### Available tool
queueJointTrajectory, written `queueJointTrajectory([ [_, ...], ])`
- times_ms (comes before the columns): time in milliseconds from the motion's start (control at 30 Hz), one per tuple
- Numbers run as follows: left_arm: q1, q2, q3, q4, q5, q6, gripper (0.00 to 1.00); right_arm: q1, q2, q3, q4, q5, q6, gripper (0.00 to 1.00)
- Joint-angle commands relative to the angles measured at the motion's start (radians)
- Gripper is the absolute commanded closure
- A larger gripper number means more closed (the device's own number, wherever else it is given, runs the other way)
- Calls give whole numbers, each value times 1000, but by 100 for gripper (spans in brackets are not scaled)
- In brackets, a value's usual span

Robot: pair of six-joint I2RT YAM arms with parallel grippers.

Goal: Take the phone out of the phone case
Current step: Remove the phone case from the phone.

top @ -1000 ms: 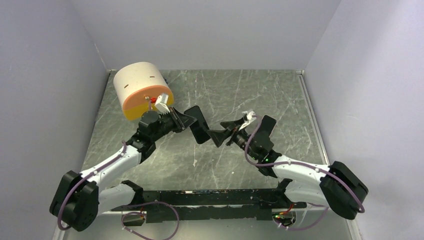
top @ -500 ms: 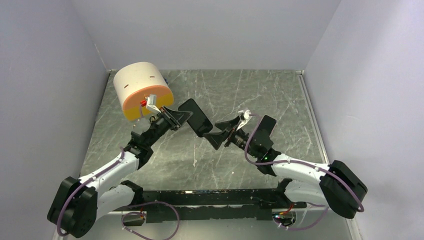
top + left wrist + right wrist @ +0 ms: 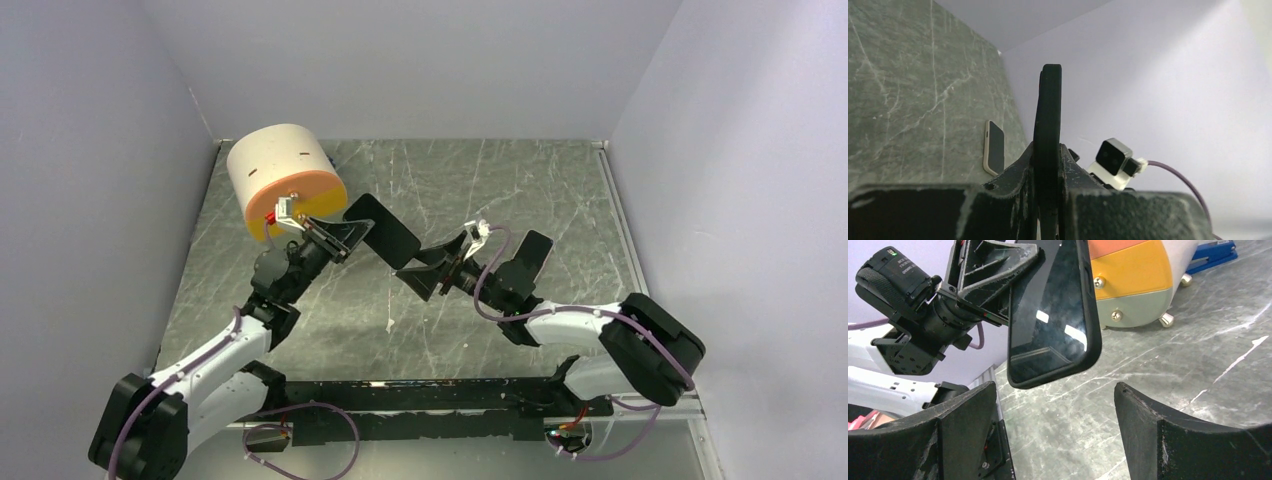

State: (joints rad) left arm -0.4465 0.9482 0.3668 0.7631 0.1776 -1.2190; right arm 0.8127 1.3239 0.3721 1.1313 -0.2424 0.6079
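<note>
My left gripper (image 3: 345, 232) is shut on one end of the black phone case (image 3: 380, 228) and holds it in the air, edge-on in the left wrist view (image 3: 1048, 115). The case's glossy dark face (image 3: 1053, 315) hangs just beyond my right gripper (image 3: 1055, 395). That gripper is open, with nothing between its fingers (image 3: 968, 415), and it sits just below and right of the case's free end (image 3: 425, 275). A dark phone (image 3: 530, 255) with a pale rim (image 3: 994, 147) lies flat on the table behind the right arm.
A round cream, orange and yellow container (image 3: 285, 180) stands on small feet at the back left, close behind the left gripper. A blue stapler (image 3: 1213, 252) lies beyond it. White walls enclose the grey marble table (image 3: 450, 180) on three sides.
The left arm has carried the case up and toward the back left. The right gripper has followed it leftward, and its jaws have narrowed slightly while staying open.
</note>
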Motion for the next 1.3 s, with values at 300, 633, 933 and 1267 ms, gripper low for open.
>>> queueJointTrajectory([
  [300, 3, -61, -36, 169, -72, -157, 97, 0, 82, 96, 251, -138, 54, 30],
  [633, 11, -82, -29, 94, -57, -192, 98, 0, 97, 124, 256, -230, 35, 61],
  [933, 52, 2, 16, 76, 112, -232, 97, -1, 101, 117, 249, -310, -107, 92],
  [1267, 102, 70, 71, 87, 302, -220, 97, -8, 59, 136, 60, -306, -317, 100],
])
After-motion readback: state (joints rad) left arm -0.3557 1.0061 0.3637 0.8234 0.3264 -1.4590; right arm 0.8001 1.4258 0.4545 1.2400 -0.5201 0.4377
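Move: The phone in its case hangs in the left hand, its middle about 4 cm to the right of that hand point, otherwise level with it, screen towards the right hand. From the open right hand that middle lies some 8 cm ahead, 6 cm to the left and 5 cm higher, with the near end much closer. The loose phone is on the table about 31 cm to the right hand's right, 3 cm ahead and 20 cm below. To the left, back and upward by about 3 cm, the right hand swings its fingers counter-clockwise to the near end of the cased phone and closes them from wide open to a narrow gap at the case's edge, then sinks about 2 cm as the fingers tip upward. The left fingers keep their pinch, the hand rising some 1.5 cm, sinking back and turning roughly 10 degrees. ##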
